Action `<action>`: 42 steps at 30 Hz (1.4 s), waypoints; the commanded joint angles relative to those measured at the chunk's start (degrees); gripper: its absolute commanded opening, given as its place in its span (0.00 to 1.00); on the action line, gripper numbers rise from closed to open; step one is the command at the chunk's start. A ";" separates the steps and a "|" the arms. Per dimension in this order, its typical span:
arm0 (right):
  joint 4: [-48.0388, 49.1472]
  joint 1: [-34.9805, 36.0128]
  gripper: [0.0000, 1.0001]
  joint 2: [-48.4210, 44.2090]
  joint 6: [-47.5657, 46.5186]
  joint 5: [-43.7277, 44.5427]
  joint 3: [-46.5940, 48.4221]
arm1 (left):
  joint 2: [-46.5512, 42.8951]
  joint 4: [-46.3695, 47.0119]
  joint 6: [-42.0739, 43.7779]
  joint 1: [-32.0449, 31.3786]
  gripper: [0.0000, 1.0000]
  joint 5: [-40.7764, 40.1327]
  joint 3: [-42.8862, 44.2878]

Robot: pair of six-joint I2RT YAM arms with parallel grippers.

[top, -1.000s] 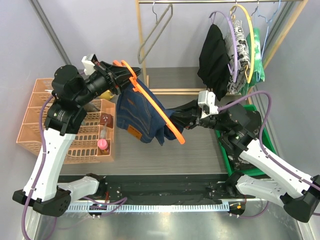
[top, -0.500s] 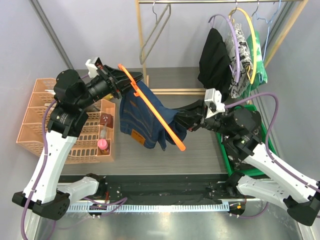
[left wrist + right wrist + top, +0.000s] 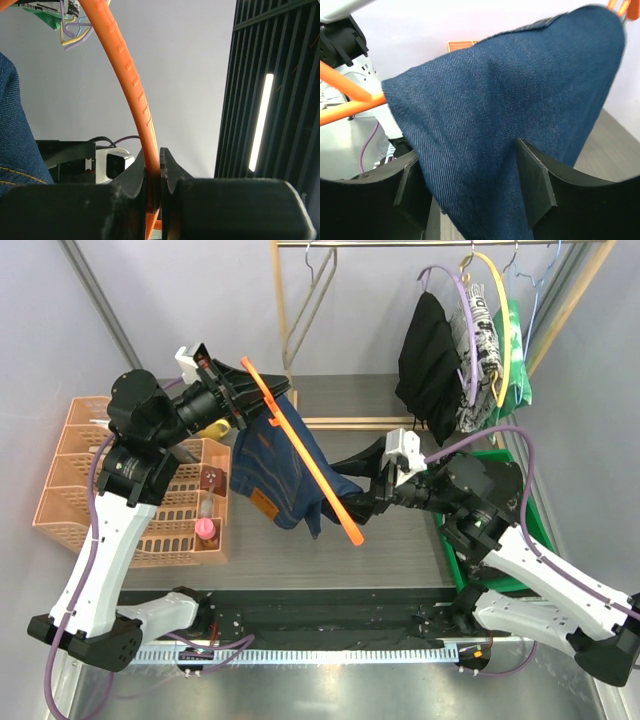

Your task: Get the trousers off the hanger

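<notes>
My left gripper (image 3: 238,390) is shut on the top of an orange hanger (image 3: 310,465), which slopes down to the right; the grip shows in the left wrist view (image 3: 160,156) on the hanger (image 3: 132,75). Navy denim trousers (image 3: 275,465) hang folded over it. My right gripper (image 3: 358,498) is at the denim's right edge. In the right wrist view its jaws (image 3: 470,159) stand wide apart with the denim (image 3: 510,100) between them. Black trousers (image 3: 428,355), newspaper-print trousers (image 3: 482,335) and green mottled trousers (image 3: 516,350) hang on the rack. The marbled pair is out of view.
An orange basket (image 3: 90,480) with a pink bottle (image 3: 205,528) stands at the left. A green bin (image 3: 522,530) lies under my right arm. A grey empty hanger (image 3: 310,305) hangs from the wooden rack (image 3: 282,330) at the back.
My left gripper has lifted and tipped the hanger steeper. My right gripper has moved down and left along the denim, and the denim has bunched toward the hanger's upper part.
</notes>
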 commanded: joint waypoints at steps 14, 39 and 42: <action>-3.91 7.07 0.43 0.14 -10.75 18.04 2.42 | -1.03 7.62 -1.64 0.03 0.00 2.43 3.10; -1.44 8.30 0.01 -7.51 2.25 38.44 10.06 | -8.32 1.55 5.22 0.12 0.00 0.59 -9.99; -3.47 8.30 0.01 -6.29 3.74 39.66 13.40 | -9.11 1.47 5.83 0.03 0.00 0.32 -11.84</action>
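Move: The trousers still drape over the orange hanger, their right edge already between the right hand's open fingers and their middle some 7 cm to its left, 2 cm ahead and about level. The hanger's free end sticks out about 5 cm back, 1 cm to the right and 3 cm above that hand. The left hand keeps its hold near the hanger's hook; from it the trousers' middle lies roughly 7 cm back, 4 cm right and 12 cm below. The trousers' right edge is pinched as the right hand pushes about 2 cm left and down, eases forward and shuts its fingers on the denim. Keeping hold, the hand then draws the cloth up and to the right, about 7 cm up, turning some 25 degrees clockwise over the whole move. Late on, the left hand sinks about 4 cm and slightly back, still gripping the hanger. ##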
